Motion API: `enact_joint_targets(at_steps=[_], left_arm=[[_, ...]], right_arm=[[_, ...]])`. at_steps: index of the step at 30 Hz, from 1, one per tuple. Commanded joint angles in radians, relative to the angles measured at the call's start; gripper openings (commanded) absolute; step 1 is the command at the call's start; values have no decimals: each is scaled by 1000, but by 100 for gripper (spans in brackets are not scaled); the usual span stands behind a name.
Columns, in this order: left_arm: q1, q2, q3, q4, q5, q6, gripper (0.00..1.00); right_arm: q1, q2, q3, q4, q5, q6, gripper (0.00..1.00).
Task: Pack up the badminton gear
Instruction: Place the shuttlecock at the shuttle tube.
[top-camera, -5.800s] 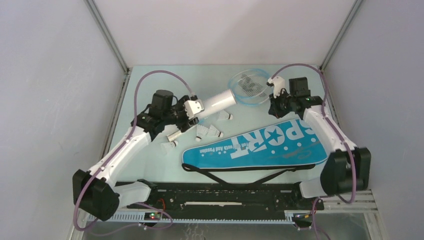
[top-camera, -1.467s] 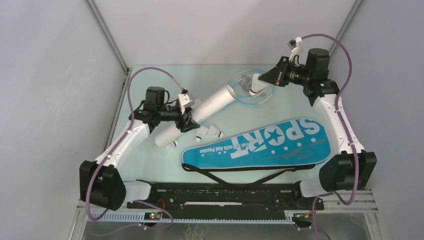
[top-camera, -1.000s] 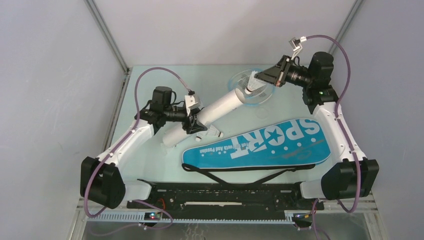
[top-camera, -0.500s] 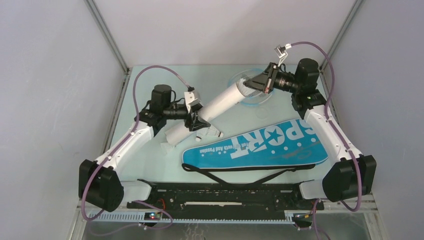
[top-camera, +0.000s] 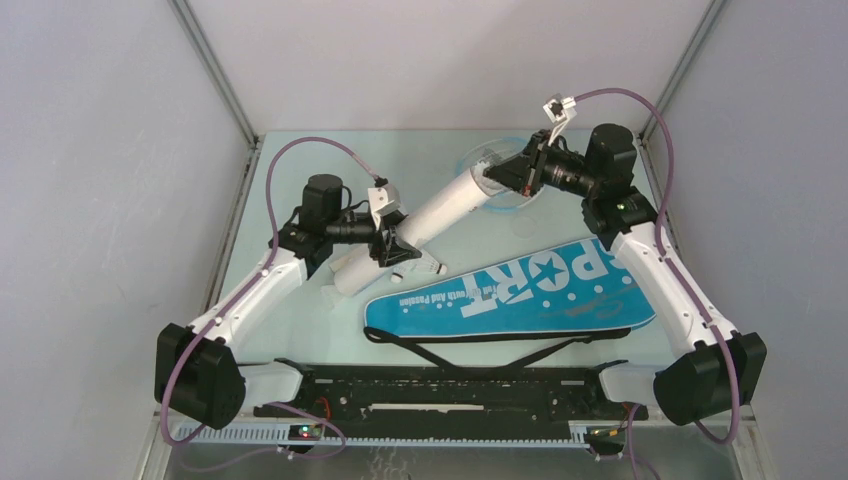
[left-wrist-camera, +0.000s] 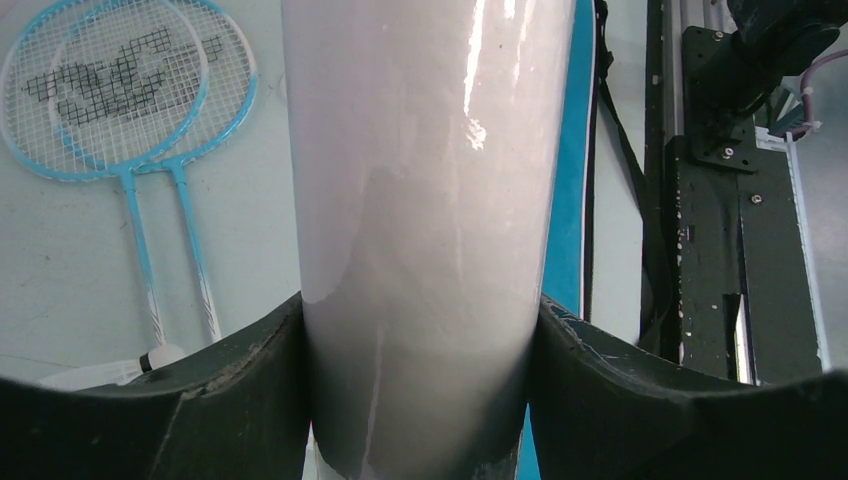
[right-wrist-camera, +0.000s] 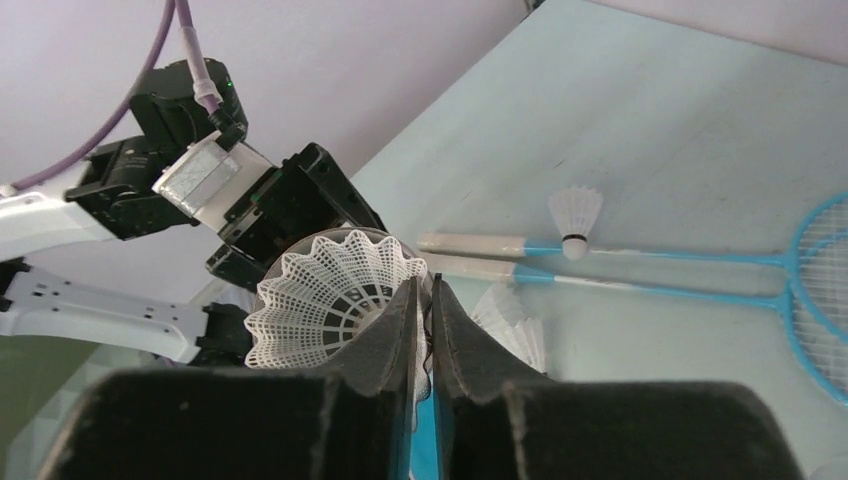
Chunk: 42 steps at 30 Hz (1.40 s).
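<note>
My left gripper (left-wrist-camera: 420, 312) is shut on the long white tube (left-wrist-camera: 420, 190) and holds it slanted above the table (top-camera: 330, 150); in the top view the tube (top-camera: 440, 205) points up and to the right. At the tube's upper open end, my right gripper (right-wrist-camera: 425, 290) pinches the skirt of a white shuttlecock (right-wrist-camera: 320, 300), jaws almost together. The skirt hides the tube's mouth. Two light-blue rackets (left-wrist-camera: 110, 90) lie crossed on the table. The blue SPORT bag (top-camera: 520, 290) lies flat in front, its black strap (top-camera: 480, 340) trailing.
One loose shuttlecock (right-wrist-camera: 575, 212) rests by the racket handles (right-wrist-camera: 480, 245), and another (right-wrist-camera: 515, 325) lies under my left gripper. A further one (top-camera: 428, 265) sits by the tube's low end. The black base rail (top-camera: 450, 390) runs along the near edge.
The right gripper has carried the shuttlecock left from above the racket heads to the tube's open end. The left gripper has kept its hold and shifted the tube slightly.
</note>
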Motion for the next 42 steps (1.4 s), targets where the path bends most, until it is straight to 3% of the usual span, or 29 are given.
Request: enact_joint_targets(at_steps=[1, 14, 23, 29, 32, 35, 39, 42], left_arm=[[-9, -36, -15, 110, -13, -32, 8], [-9, -39, -23, 70, 7, 47, 8], [-10, -43, -21, -1, 7, 127, 8], [-10, -54, -26, -36, -6, 188, 8], [-9, -56, -23, -50, -11, 198, 8], [-9, -58, -23, -60, -11, 201, 8], [-10, -60, -19, -75, -4, 209, 8], [-10, -62, -18, -83, -2, 216, 8]], right_arm=[[64, -16, -1, -87, 4, -83, 20], [22, -61, 53, -183, 13, -155, 67], [12, -92, 116, -289, -11, -242, 81], [2, -118, 156, -369, -7, -330, 80], [9, -128, 194, -460, -45, -431, 79], [43, -129, 246, -617, -82, -606, 83], [121, -125, 265, -721, -35, -733, 92], [191, -105, 276, -759, 43, -786, 93]])
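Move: The shuttlecock sits at the tube's raised mouth, its skirt about 4 cm to the right hand's left, 2 cm back and 1 cm below. From that hand the racket heads lie some 7 cm ahead, 6 cm right and 32 cm down; the blue bag about 27 cm back and 7 cm right, equally low. From the left hand, gripping the tube, the shuttlecock is roughly 14 cm ahead, 22 cm right and 12 cm up. Right-hand fingers open wide off the shuttlecock's skirt and draw back about 8 cm; the left keeps the tube. ##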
